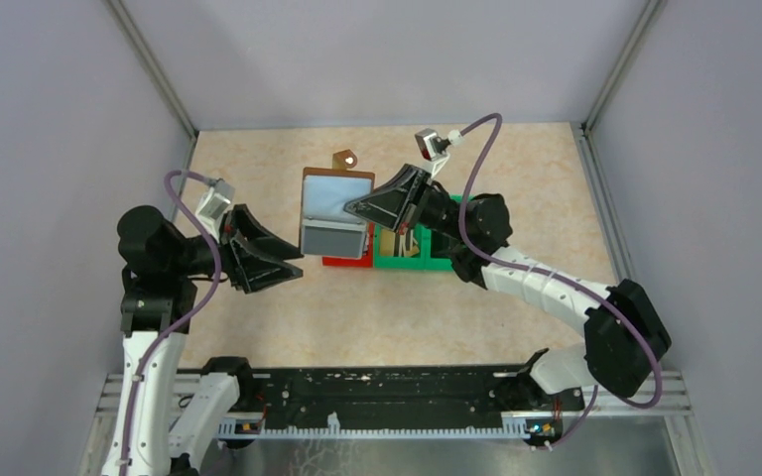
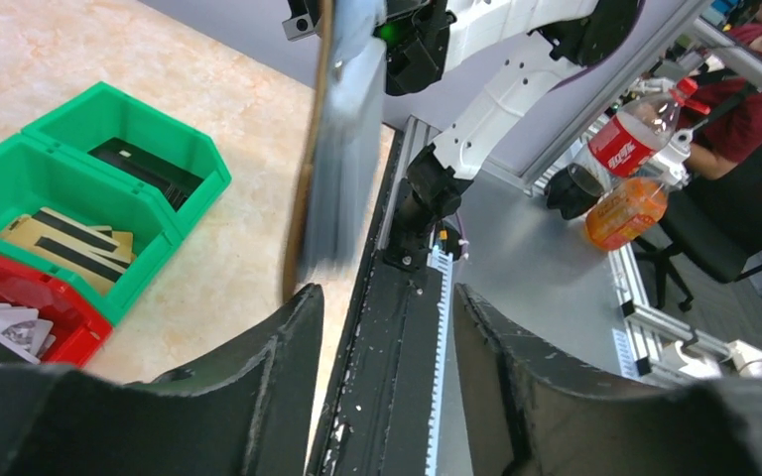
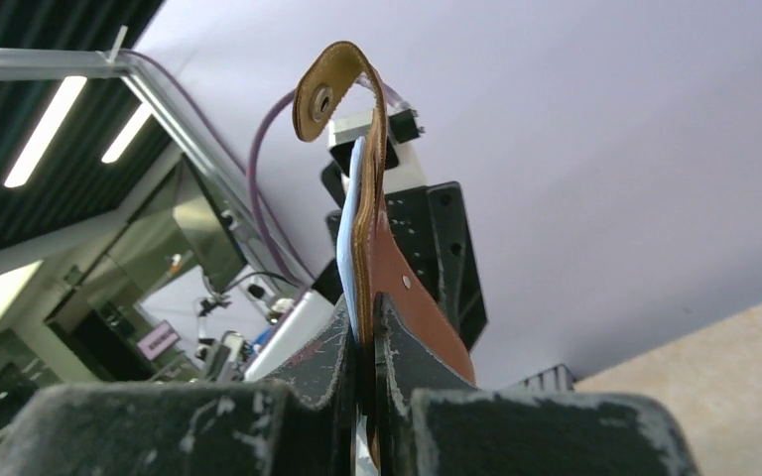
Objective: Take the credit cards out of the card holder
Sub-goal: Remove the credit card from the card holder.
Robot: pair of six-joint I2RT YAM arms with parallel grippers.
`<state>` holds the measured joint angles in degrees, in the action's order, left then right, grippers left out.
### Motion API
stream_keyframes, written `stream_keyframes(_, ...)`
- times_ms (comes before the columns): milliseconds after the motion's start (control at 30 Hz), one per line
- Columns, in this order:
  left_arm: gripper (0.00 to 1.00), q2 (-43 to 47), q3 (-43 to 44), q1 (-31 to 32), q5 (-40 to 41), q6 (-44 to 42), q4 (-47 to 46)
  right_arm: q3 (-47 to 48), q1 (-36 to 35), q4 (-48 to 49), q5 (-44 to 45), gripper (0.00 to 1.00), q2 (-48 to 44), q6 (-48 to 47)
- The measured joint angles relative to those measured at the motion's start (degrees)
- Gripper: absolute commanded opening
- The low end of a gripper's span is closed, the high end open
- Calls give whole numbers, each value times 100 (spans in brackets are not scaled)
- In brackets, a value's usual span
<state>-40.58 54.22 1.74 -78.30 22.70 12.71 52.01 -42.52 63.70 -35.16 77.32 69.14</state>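
The brown card holder (image 1: 335, 198) hangs unfolded in the air partly above a red bin, its pale blue inside facing up and its snap tab (image 1: 345, 159) at the far end. My right gripper (image 1: 359, 209) is shut on its right edge; the right wrist view shows the jaws (image 3: 365, 319) pinching the leather (image 3: 369, 213). A grey panel (image 1: 334, 239) forms the holder's near end; I cannot tell whether it is a card. In the left wrist view the holder (image 2: 329, 149) is edge-on. My left gripper (image 1: 296, 261) (image 2: 387, 296) stands open and empty just left of that end. Gold credit cards (image 2: 69, 243) with dark stripes lie in a green bin.
A red bin (image 1: 345, 262) sits partly under the holder, with a two-part green bin (image 1: 427, 264) to the right. The farther green compartment (image 2: 193, 149) holds a dark card (image 2: 144, 169). The red bin (image 2: 64, 332) holds whitish pieces. Grey walls enclose the table on three sides.
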Motion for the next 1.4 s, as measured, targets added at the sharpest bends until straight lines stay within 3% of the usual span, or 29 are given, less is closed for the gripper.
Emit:
stream_keyframes(167, 34, 0, -4, 0, -103, 2, -74, 0, -289, 619, 317, 0, 201, 420)
stream_keyframes(533, 25, 0, -2, 0, -214, 37, -136, -55, -400, 763, 586, 0, 238, 566)
stream_keyframes(1067, 19, 11, -2, 0, -46, 229, -369, -177, -472, 636, 662, 0, 238, 481)
stream_keyframes(1400, 24, 186, -96, 0, -15, -304, -85, -179, -505, 529, 621, 0, 238, 483)
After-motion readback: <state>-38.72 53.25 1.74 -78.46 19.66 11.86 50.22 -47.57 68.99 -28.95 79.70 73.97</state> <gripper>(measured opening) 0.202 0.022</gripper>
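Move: The grey cards in the back pocket of the card holder have their middle about 5 cm to the right of my left hand, some 3 cm ahead and about a centimetre lower. The holder's middle is some 4 cm farther ahead than those cards, its snap flap about 11 cm farther. My right hand grips the holder's right edge. From it those cards are about 4 cm back, 2 cm left and 2 cm lower, and my open left fingertips some 7 cm back and 7 cm left. With my right hand still gripping the card holder, I ease it about 1.5 cm back and 1.5 cm left towards my left fingertips, lifting nearly 2 cm first and then sinking again, with a slight tilt. My left hand stays almost in place and closes from over half open to about a fifth around the cards' near left corner, tipping up some 5 degrees. ##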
